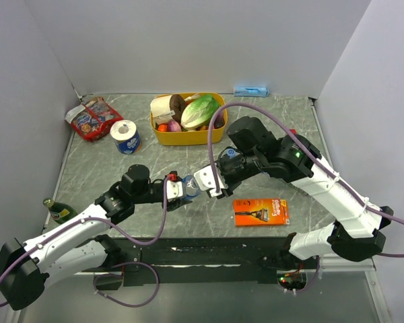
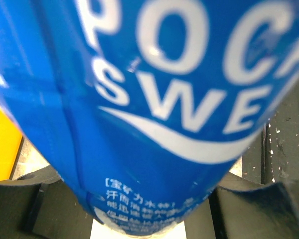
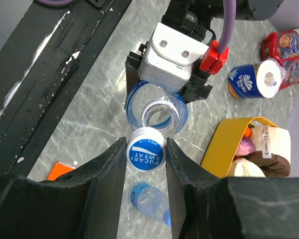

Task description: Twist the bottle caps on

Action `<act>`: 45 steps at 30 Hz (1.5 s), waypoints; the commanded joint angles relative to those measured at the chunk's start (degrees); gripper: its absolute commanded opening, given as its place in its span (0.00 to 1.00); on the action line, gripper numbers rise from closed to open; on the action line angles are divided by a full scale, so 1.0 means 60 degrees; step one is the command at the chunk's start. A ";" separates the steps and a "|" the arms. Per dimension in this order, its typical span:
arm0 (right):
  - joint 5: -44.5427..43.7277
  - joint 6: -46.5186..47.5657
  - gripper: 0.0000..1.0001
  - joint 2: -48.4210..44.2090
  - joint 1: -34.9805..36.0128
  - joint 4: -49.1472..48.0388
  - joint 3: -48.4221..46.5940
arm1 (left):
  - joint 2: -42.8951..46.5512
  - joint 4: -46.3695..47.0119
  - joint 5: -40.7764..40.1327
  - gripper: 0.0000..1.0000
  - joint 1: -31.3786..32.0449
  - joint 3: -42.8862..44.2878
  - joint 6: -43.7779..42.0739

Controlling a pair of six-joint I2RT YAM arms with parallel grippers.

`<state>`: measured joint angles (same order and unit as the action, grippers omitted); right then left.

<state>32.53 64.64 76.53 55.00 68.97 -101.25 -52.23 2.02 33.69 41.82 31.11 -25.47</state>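
My left gripper (image 1: pixel 180 188) is shut on a clear bottle (image 1: pixel 190 188) with a blue label (image 2: pixel 154 124), which fills the left wrist view. In the right wrist view the bottle's open mouth (image 3: pixel 159 112) faces my right gripper (image 3: pixel 146 144). That gripper is shut on a blue bottle cap (image 3: pixel 146 150) with a pale ribbed rim. The cap sits just in front of the mouth and slightly off its centre, touching or nearly touching the rim. A second capped bottle (image 3: pixel 150 200) lies on the table below my right gripper (image 1: pixel 213 184).
A yellow basket (image 1: pixel 163 138) of food stands at the back centre. A toilet roll (image 1: pixel 126 136) and a snack bag (image 1: pixel 91 118) sit at the back left. A green glass bottle (image 1: pixel 57 212) is at the left edge, and an orange razor pack (image 1: pixel 260 211) lies front right.
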 commanded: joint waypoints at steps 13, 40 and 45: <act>0.0276 0.0052 0.35 0.0823 0.0076 0.0048 -0.1083 | 0.0003 0.0688 0.0259 0.01 0.0119 0.0117 -0.0354; -0.0497 -0.2509 0.36 0.2419 -0.0232 0.1147 -0.2181 | 0.0223 0.2767 -0.1480 0.01 0.0119 -0.0556 0.1227; -0.1057 -0.4193 0.35 0.3137 -0.0290 0.1424 -0.2811 | 0.0048 0.3470 -0.2743 0.01 0.0119 -0.0571 0.2471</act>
<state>29.47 50.39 91.98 53.60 74.15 -115.42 -52.69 9.63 22.98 42.19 26.06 -17.87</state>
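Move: The open mouth of the bottle in the left hand sits about 3 cm to the left of the right hand's cap, level with it fore and aft, and some 2 cm lower. From the right hand, the yellow crate lies roughly 32 cm ahead and 6 cm left, a capped bottle about 17 cm ahead and 8 cm right. From the left hand the cap is about 7 cm right, 3 cm back and 13 cm up. The cap, still pinched in the right fingertips, goes about 2 cm left to the mouth of the bottle that the left hand holds almost still. Then both hands swing forward and down, the right some 3 cm forward, the left about 2; the right wrist rolls roughly 20 degrees clockwise, seen from behind that hand, while the left turns slightly counter-clockwise. Both grips hold. ##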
